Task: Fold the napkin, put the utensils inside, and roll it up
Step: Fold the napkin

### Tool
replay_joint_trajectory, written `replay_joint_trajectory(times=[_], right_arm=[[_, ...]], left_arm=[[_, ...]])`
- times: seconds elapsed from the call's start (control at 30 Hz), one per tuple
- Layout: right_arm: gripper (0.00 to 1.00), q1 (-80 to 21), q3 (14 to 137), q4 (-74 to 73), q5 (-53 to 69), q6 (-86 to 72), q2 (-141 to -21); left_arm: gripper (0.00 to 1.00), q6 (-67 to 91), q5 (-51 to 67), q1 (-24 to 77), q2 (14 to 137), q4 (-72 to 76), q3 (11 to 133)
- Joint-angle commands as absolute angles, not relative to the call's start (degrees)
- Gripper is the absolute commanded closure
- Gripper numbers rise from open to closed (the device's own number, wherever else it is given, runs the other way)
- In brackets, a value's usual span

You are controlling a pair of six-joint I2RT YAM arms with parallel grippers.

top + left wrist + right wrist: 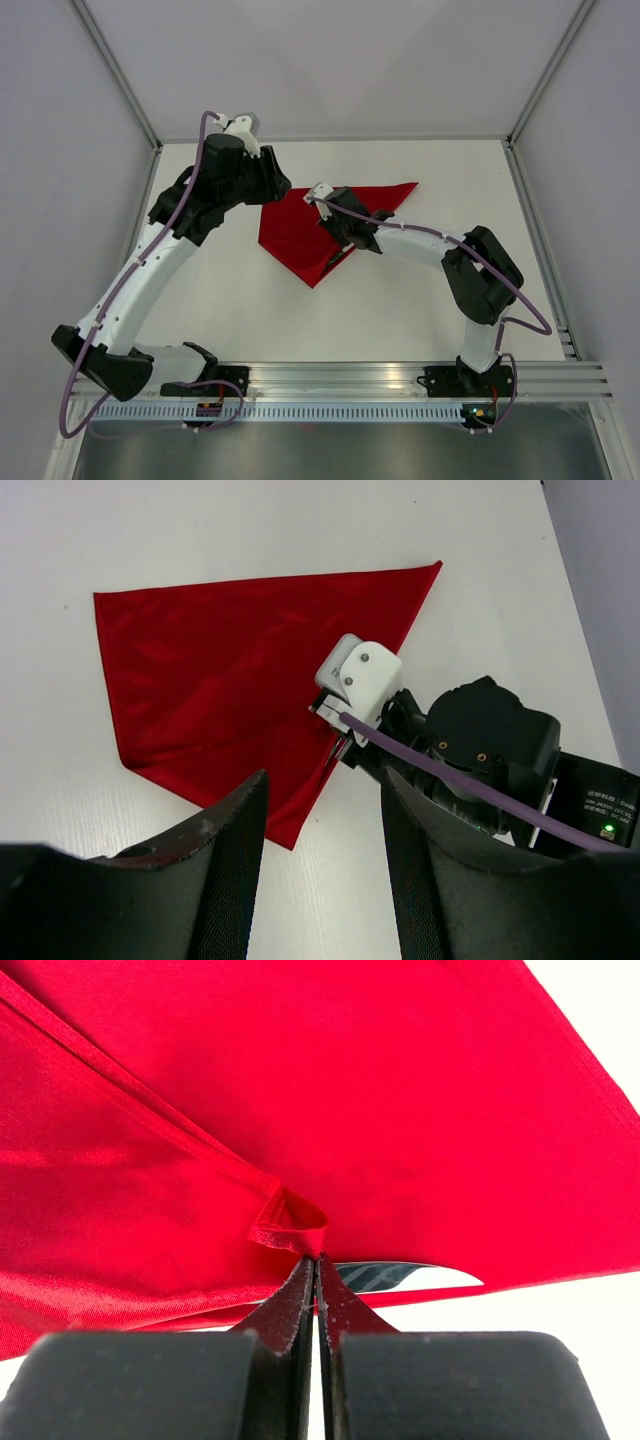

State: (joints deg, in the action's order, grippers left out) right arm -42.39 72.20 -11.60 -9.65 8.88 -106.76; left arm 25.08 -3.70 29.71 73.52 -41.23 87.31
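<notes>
The deep-red napkin (pixel 300 232) lies on the white table, folded into a rough triangle (pixel 210 670). My right gripper (pixel 336 256) sits at its right edge, shut on a small pinched loop of the hem (pixel 290 1225), and lifts that edge slightly. Under the lifted cloth (pixel 400 1090) a thin shiny grey sliver (pixel 385 1276) shows; I cannot tell whether it is one of the utensils. Otherwise the utensils are hidden. My left gripper (pixel 272 185) hovers over the napkin's far-left corner, open and holding nothing, its dark fingers (pixel 235 860) framing bare table and the napkin's near tip.
White walls close in the table on the left, back and right. An aluminium rail (pixel 400 378) with both arm bases runs along the near edge. The right arm's wrist and purple cable (pixel 470 780) lie over the right part of the napkin.
</notes>
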Motion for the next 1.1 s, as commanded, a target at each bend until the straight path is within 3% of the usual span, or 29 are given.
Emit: replay_joint_trajectory(times=[0.0, 0.9, 1.07], right_arm=[[0.97, -41.05, 72.86, -11.6, -8.97, 7.74, -105.82], [0.97, -34.45, 69.79, -13.45, -5.45, 5.36, -105.82], [0.91, -33.66, 70.31, -14.5, -3.88, 4.22, -106.43]], left_arm=[[0.46, 25.57, -0.44, 29.79, 74.79, -37.09, 85.61], [0.46, 27.68, 5.54, 30.59, 88.5, -28.39, 77.87], [0.46, 27.86, 6.24, 30.85, 91.49, -27.42, 77.78]])
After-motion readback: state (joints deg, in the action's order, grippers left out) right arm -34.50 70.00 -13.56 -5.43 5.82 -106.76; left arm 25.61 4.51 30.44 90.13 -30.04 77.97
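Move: My right hand holds the napkin's folded-over corner; its place on the long slanted fold lies about 5 cm to the right, 1 cm ahead and 3 cm down. The knife's middle is some 3 cm right of this hand and 1 cm back, the napkin's far right corner about 20 cm ahead and 22 cm right. From my raised left hand, the held corner lies roughly 5 cm ahead, 6 cm right and 26 cm down. Keeping the corner pinched, I draw it about 5 cm to the right across the knife to the slanted fold, first easing slightly forward, then sinking some 2 cm. Meanwhile my left hand, fingers half open and empty, drops about 14 cm towards the flap, drifting right and a little forward as its fingers tip some 15 degrees further down; it stays above the cloth. ##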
